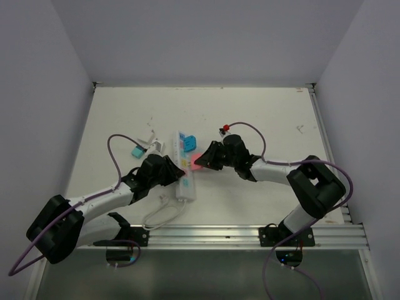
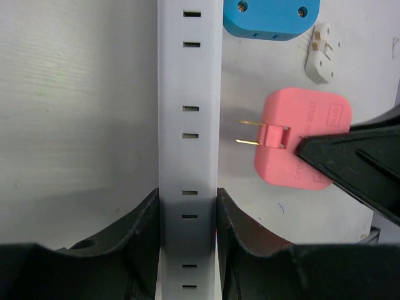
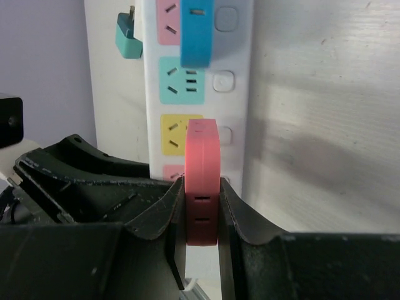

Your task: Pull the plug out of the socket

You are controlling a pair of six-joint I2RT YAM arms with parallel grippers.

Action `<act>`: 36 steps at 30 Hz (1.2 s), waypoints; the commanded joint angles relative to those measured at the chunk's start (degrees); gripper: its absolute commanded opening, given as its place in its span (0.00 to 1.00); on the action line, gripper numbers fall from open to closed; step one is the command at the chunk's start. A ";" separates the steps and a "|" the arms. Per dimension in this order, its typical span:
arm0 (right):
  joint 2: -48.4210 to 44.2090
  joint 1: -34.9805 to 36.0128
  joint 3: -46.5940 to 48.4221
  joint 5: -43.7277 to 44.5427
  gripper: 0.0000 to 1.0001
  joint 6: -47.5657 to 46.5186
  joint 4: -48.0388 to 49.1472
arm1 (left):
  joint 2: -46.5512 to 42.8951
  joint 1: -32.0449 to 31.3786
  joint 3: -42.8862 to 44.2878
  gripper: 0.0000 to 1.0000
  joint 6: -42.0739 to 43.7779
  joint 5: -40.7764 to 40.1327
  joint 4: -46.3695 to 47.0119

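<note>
The socket (image 1: 186,185), a long white power strip (image 2: 187,94) with coloured outlet faces (image 3: 181,80), lies mid-table. My left gripper (image 2: 187,200) is shut on its sides, both fingers pressed against the strip. The plug (image 2: 300,134) is pink and sits clear of the strip's side, its two brass prongs (image 2: 250,132) bare in the air. My right gripper (image 3: 202,200) is shut on this pink plug (image 3: 202,162), holding it on edge just right of the strip. From above, the plug (image 1: 196,161) shows between the two gripper heads.
A blue plug (image 3: 197,31) is still seated in the strip further along. A teal plug (image 1: 137,152) and a small white adapter (image 2: 322,53) lie loose on the table beside the strip. The strip's thin white cord (image 1: 159,215) loops toward the front rail.
</note>
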 commanded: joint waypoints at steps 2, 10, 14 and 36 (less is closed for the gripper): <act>-3.56 -1.93 -1.87 -2.46 0.00 0.44 0.91 | 0.51 1.33 -1.65 0.00 -0.96 -11.03 -9.13; -9.26 -10.88 -7.23 -4.05 0.00 -2.27 -1.45 | 0.60 1.42 -1.30 0.00 0.18 -9.02 -7.38; -15.15 -18.70 -9.69 -1.15 0.00 -7.45 -8.39 | 0.95 1.33 -1.21 0.00 1.49 -7.08 -5.53; 5.40 -43.42 -6.97 -11.60 0.15 -6.23 6.36 | 5.35 1.24 1.08 0.00 6.77 2.76 0.98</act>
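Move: The pink plug, already pulled free, is in the right fingers; the free table spot it goes to lies roughly 25 cm to that hand's right, 10 cm ahead and 6 cm below. A white plug lies about 16 cm right, 10 cm ahead and 7 cm down. The power strip's middle is some 6 cm left, level fore and aft, its blue plug about 8 cm ahead and 4 cm left. From the left hand that spot is about 14 cm ahead, 33 cm right. The pink plug, still pinched, is swept away from the power strip by the right hand, about 25 cm to the right, past the white plug, drifting forward and turning some 30 degrees clockwise. Towards the end the hand sinks 5–6 cm, then edges forward. The left hand keeps its grip on the strip, swinging it slightly left and back right. ##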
